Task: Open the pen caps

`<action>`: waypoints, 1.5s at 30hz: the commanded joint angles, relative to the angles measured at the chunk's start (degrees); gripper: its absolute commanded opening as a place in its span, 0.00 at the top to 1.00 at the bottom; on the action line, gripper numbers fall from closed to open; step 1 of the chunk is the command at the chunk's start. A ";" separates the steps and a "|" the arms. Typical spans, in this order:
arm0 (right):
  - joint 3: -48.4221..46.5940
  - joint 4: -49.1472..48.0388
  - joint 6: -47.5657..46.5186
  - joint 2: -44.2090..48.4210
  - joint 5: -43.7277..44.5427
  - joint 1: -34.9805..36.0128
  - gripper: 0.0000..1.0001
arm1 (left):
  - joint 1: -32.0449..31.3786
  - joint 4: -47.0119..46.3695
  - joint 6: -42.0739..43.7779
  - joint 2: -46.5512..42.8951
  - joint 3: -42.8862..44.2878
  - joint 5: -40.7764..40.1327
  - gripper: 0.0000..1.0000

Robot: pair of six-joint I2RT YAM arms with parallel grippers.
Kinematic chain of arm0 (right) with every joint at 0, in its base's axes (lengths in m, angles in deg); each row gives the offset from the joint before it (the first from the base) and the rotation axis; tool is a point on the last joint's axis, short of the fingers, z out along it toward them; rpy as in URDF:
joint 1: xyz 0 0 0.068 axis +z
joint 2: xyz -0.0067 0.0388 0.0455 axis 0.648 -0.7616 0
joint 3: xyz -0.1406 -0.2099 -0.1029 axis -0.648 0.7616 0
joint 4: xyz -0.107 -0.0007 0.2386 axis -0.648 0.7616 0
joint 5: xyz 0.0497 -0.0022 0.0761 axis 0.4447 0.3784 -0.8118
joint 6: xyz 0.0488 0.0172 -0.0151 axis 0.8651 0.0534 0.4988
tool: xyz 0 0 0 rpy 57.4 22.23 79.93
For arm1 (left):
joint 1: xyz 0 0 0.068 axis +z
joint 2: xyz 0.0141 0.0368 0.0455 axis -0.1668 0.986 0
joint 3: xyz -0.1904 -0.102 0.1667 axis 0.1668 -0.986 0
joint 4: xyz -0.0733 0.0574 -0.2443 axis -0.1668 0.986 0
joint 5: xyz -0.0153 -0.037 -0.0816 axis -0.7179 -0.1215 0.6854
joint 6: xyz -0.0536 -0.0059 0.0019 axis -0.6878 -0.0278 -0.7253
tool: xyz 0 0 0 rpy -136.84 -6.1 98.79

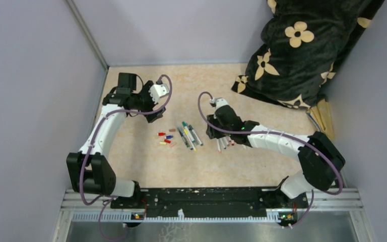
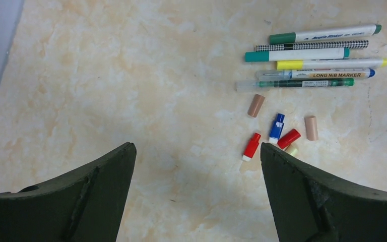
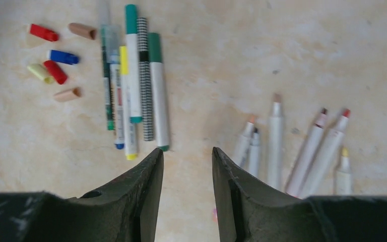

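Several loose pen caps (image 2: 277, 126), red, blue, tan and yellow, lie in a small cluster on the marble-patterned table (image 2: 131, 75); the right wrist view shows these pen caps (image 3: 55, 71) at its upper left. Beside them lies a row of capped pens (image 2: 307, 55) (image 3: 131, 75). Several uncapped white pens (image 3: 292, 146) fan out to the right, partly under my right finger. My left gripper (image 2: 196, 151) hovers wide open just left of the caps, holding nothing. My right gripper (image 3: 188, 151) is partly open over bare table between the two pen groups, with nothing gripped.
A black blanket with cream flowers (image 1: 302, 50) is heaped at the back right, a folded yellow-tan cloth beside it. Grey walls (image 1: 40, 75) close in the left, back and right. The arms' mounting rail (image 1: 206, 199) runs along the near edge.
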State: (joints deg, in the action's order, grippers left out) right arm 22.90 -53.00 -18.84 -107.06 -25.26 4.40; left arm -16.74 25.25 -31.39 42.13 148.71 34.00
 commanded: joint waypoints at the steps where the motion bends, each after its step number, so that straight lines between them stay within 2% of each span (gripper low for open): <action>1: -7.76 0.10 -2.54 -6.92 2.98 4.83 0.60 | 2.96 0.31 -5.09 -2.61 0.89 4.51 0.01; 8: -14.97 -0.74 -3.88 -16.71 1.47 6.06 0.63 | 13.14 -6.05 -11.46 -3.96 -1.05 10.90 0.01; 19: -17.69 -0.87 -4.77 -25.01 1.92 6.53 0.72 | 16.02 -4.58 -11.06 -4.08 -0.72 14.77 0.01; 25: -14.80 -1.57 -4.80 -24.58 3.55 6.61 0.81 | 16.13 -0.79 -7.58 -3.30 -0.49 18.69 0.01; 29: -12.54 -1.71 -5.32 -22.64 4.00 6.45 0.92 | 15.75 7.90 3.75 -2.45 -2.12 25.63 0.01; 31: -11.65 -2.22 -5.53 -20.44 2.63 5.99 1.00 | 15.07 11.68 9.54 -2.50 -3.67 27.39 0.01; 34: -10.43 -3.42 -5.18 -17.25 -2.91 4.16 1.00 | 13.49 12.08 13.67 -3.92 -7.41 28.17 0.01; 38: -9.70 -4.69 -4.17 -14.37 -14.32 0.79 1.00 | 7.69 9.03 14.09 -5.76 -12.20 24.74 0.01; 41: -9.92 -4.18 -3.95 -12.86 -22.01 -0.75 1.00 | 0.74 6.42 13.50 -6.65 -14.57 20.03 0.01; 45: -10.65 -2.35 -4.07 -11.61 -32.31 -1.83 1.00 | -4.39 3.27 13.88 -7.80 -16.27 16.94 0.01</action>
State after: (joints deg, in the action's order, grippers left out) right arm 13.35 -55.34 -22.99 -122.16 -43.78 3.11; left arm -17.57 32.09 -20.31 36.53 133.82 53.48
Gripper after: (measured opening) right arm 0.030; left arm 0.987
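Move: The dark-green-capped marker lies on the table about 8 cm to the right hand's left and 3 cm ahead, roughly 7 cm lower, cap end farthest out. The checkered pen is right beside it, 2 cm farther left, then the teal-capped marker about 1 cm beyond; the nearest uncapped pen lies about 10 cm right of the marker and 4 cm back. From the left hand the marker is some 15 cm right, 5 cm back and 17 cm below. Leftward and then down about 7 cm, the right hand reaches the dark-green-capped marker, pinches its barrel behind the middle, and lifts about 4 cm while tipping down and turning counter-clockwise. The open left hand swings left and up, waits, then sweeps back, right and down, each by around 10 cm, turning clockwise towards the marker's cap. ##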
